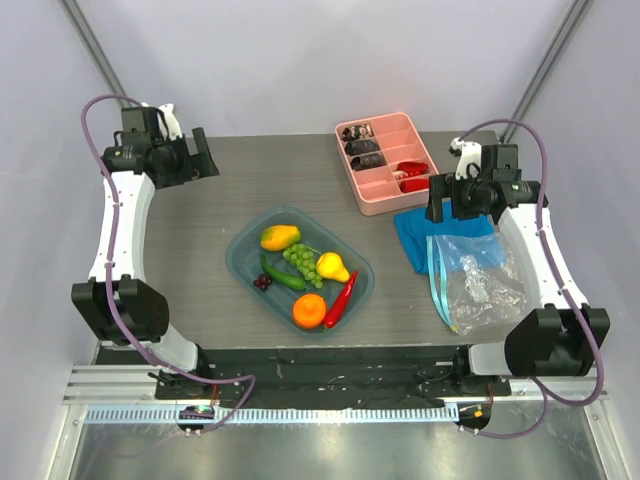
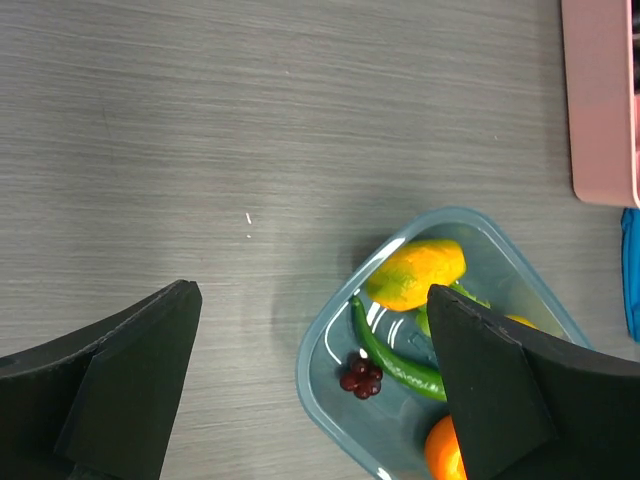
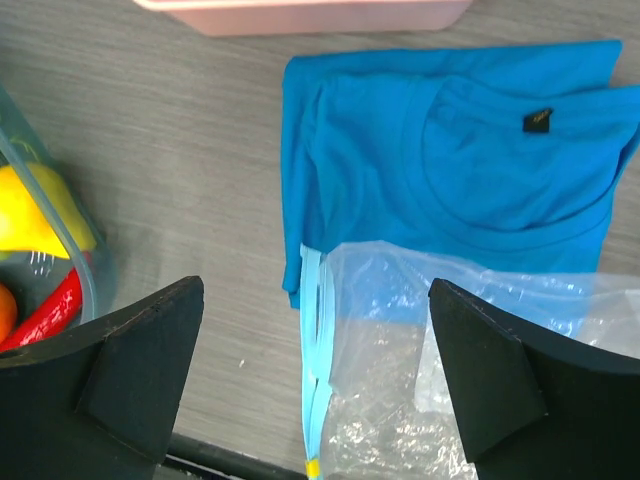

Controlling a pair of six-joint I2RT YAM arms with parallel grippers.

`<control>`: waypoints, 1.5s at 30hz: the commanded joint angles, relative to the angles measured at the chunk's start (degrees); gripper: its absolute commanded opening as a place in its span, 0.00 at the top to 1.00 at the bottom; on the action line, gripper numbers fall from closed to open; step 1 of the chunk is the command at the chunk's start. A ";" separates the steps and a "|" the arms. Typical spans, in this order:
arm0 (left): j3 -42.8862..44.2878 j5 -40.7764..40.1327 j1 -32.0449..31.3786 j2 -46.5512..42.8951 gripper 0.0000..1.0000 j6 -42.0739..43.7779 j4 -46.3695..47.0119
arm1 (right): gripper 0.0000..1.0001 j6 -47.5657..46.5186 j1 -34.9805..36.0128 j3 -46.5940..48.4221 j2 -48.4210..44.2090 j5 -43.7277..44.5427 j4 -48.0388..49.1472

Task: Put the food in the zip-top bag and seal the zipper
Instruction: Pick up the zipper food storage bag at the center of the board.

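Note:
The food lies in a teal tray (image 1: 245,265): mango (image 1: 280,238), grapes (image 1: 303,260), pear (image 1: 332,267), orange (image 1: 309,311), red chili (image 1: 341,299), cucumber (image 1: 281,274), cherries (image 1: 262,283). In the left wrist view I see the mango (image 2: 415,273), cucumber (image 2: 395,358) and cherries (image 2: 361,376). The clear zip-top bag (image 1: 483,285) lies at the right, partly on a blue cloth; its light blue zipper (image 1: 436,283) faces left, also in the right wrist view (image 3: 314,345). My left gripper (image 1: 205,155) is open, high at the back left. My right gripper (image 1: 452,208) is open above the cloth and bag.
A pink divided box (image 1: 388,162) with dark and red items stands at the back right. The blue folded cloth (image 1: 425,235) lies under the bag's far end and fills the upper right wrist view (image 3: 450,160). The table's near edge is a black rail.

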 commanded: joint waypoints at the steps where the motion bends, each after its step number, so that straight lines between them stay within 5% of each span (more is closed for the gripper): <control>1: -0.16 -3.24 -0.03 -2.56 0.00 -2.93 4.67 | 0.00 -1.18 -0.52 -3.53 -6.38 0.00 0.21; 21: -9.74 3.17 -0.21 -8.54 0.00 -1.52 11.09 | 0.02 -14.54 -1.75 -15.23 -14.30 7.90 -13.16; 31: -9.92 3.35 -0.47 -7.31 0.00 -2.05 12.14 | 0.17 -12.35 -1.66 -15.06 -5.07 4.05 -9.30; 41: -12.99 2.47 -0.56 -10.11 0.00 -0.38 14.25 | 0.22 -7.86 -1.31 -17.87 1.61 7.91 0.02; 44: -14.23 3.79 -0.56 -10.38 0.00 -1.17 14.43 | 0.28 -6.46 -1.14 -18.75 3.37 7.56 2.13; 45: -14.58 4.23 -0.47 -10.29 0.00 -1.26 14.34 | 0.38 -5.93 -0.96 -18.92 3.81 7.64 2.57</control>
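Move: The zip-top bag lies behind and below the right hand, its middle about 14 cm back, 11 cm to the right and 20 cm down. The blue cloth under its far end is centred some 5 cm back and 4 cm right; the pink box stands about 11 cm ahead and 8 cm left. From the left hand the bag's middle lies roughly 57 cm right, 21 cm back and 26 cm down. Right hand draws back 11 cm then forward 3, sinking 12 in all towards bag's zipper, fingers partly closing. ##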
